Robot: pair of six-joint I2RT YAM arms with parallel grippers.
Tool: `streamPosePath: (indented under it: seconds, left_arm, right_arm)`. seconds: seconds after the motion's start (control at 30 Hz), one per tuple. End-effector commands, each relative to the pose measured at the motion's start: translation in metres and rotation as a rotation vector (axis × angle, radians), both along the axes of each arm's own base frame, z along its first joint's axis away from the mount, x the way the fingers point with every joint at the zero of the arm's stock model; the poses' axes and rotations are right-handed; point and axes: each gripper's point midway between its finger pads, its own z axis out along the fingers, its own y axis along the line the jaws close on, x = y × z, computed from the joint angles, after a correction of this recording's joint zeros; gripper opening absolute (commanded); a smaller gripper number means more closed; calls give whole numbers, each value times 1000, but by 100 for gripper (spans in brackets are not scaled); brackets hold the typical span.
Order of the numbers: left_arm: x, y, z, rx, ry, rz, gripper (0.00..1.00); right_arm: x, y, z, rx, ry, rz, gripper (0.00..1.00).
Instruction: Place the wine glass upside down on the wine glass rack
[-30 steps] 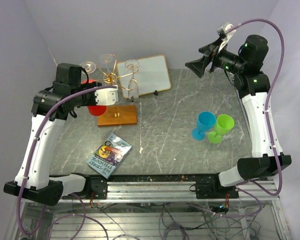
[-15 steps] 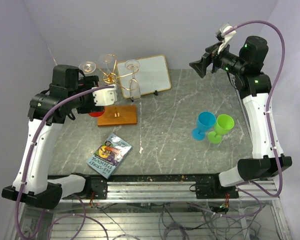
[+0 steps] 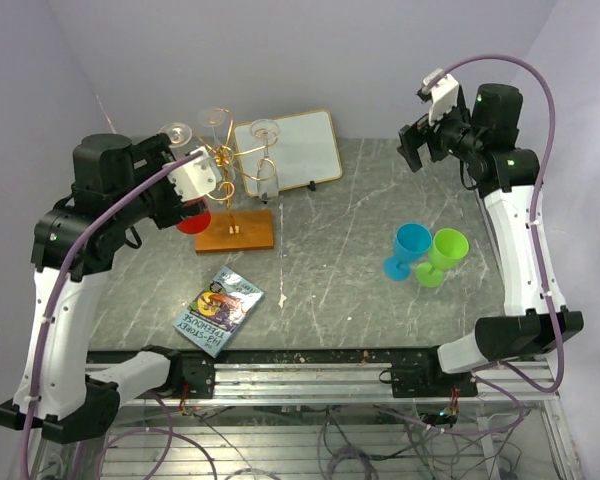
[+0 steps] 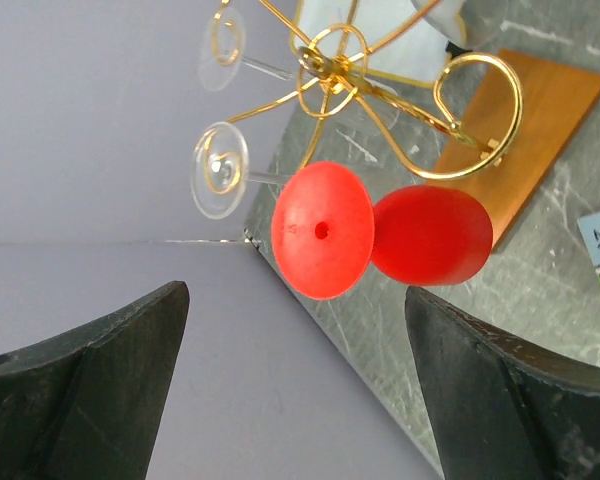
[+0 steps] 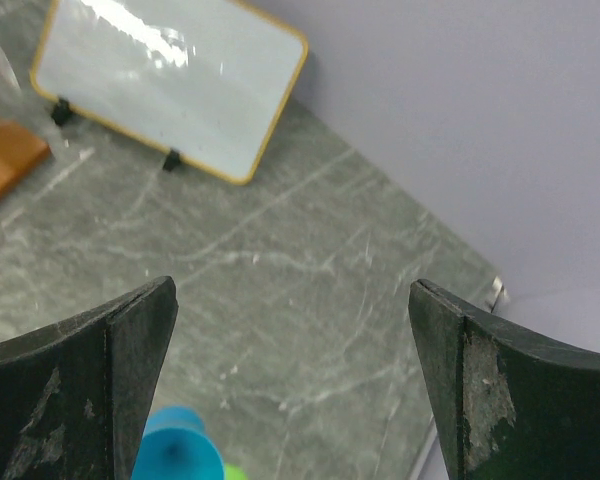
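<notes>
The red wine glass (image 4: 430, 235) hangs bowl-down on the left side of the gold wire wine glass rack (image 4: 470, 120). Its round foot (image 4: 322, 230) faces my left wrist camera. In the top view only its bowl (image 3: 193, 223) shows, under my left gripper (image 3: 183, 198). That gripper (image 4: 295, 320) is open and stands clear of the glass, with nothing between its fingers. The rack (image 3: 220, 160) stands on an orange-brown wooden base (image 3: 238, 232). My right gripper (image 3: 412, 148) is held high at the back right, open and empty (image 5: 292, 300).
Three clear glasses (image 3: 175, 132) hang on the rack's upper arms. A white framed board (image 3: 292, 148) stands behind it. A blue glass (image 3: 410, 250) and a green glass (image 3: 442, 256) stand at the right. A printed book (image 3: 218, 310) lies near the front left.
My left gripper has opened and moved up a little, leaving the red glass on the rack. My right wrist has turned and come down a little.
</notes>
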Motion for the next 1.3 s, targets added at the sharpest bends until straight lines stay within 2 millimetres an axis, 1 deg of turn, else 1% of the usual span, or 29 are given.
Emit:
streamPosePath:
  seconds: [0.0, 0.1, 0.2, 0.3, 0.37, 0.5, 0.6, 0.73, 0.8, 0.9, 0.97, 1.07, 1.1, 1.2, 1.27]
  left_arm:
    - [-9, 6, 41, -153, -114, 82, 99]
    - [-12, 8, 50, -169, -140, 81, 99]
    - [-11, 10, 59, -217, -165, 101, 99]
    - [-5, 12, 69, -289, -192, 138, 99]
    - [-1, 15, 78, -353, -213, 181, 99]
    - [10, 23, 91, -465, -246, 257, 99]
    - [17, 29, 93, -481, -265, 284, 99]
    - [24, 29, 83, -438, -238, 271, 99]
    - [25, 28, 81, -444, -229, 265, 99]
    - [28, 27, 78, -462, -210, 259, 99]
    - [30, 26, 76, -473, -199, 252, 99]
    - [30, 23, 74, -470, -189, 236, 100]
    - [31, 23, 74, -468, -187, 235, 100]
    - [34, 23, 71, -465, -177, 235, 99]
    - [35, 21, 69, -462, -168, 229, 99]
  right_arm:
    - [-7, -19, -43, -107, 141, -49, 100]
    - [-12, -23, -59, -141, 189, -52, 100]
    - [-17, -23, -73, -148, 243, -40, 100]
    - [-24, -19, -85, -140, 283, -19, 100]
    - [-29, -21, -92, -151, 305, -16, 100]
    - [-41, -33, -115, -209, 373, -53, 100]
    - [-52, -41, -133, -246, 421, -72, 99]
    - [-70, -51, -154, -292, 482, -88, 96]
    - [-78, -55, -162, -308, 502, -96, 95]
    - [-88, -64, -179, -330, 537, -120, 90]
    - [-92, -69, -191, -338, 569, -130, 84]
    - [-92, -71, -203, -342, 608, -134, 77]
    - [-91, -70, -207, -340, 624, -131, 72]
    - [-88, -65, -216, -323, 667, -107, 63]
    - [-84, -63, -218, -316, 680, -102, 57]
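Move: The blue wine glass stands about 9 cm back, 3 cm right and 30 cm below the right gripper; the green one is some 7 cm farther right of it and 2 cm nearer the base. From the left gripper, the hung red glass is 3 cm ahead, 1 cm right and 12 cm below, a clear glass 7 cm beyond it, the rack hub 7 cm ahead, 8 cm right, 5 cm below, and the blue glass roughly 50 cm right, 4 cm ahead, 30 cm below. Bring the right gripper down about 21 cm and back towards the blue glass, easing right, tipping the fingers some 35 degrees further down and partly closing them near its rim beside the green glass. Meanwhile lift the empty, open left gripper up and away from the red glass, first slightly back, then forward and left, rolling its left side down and turning counter-clockwise. ##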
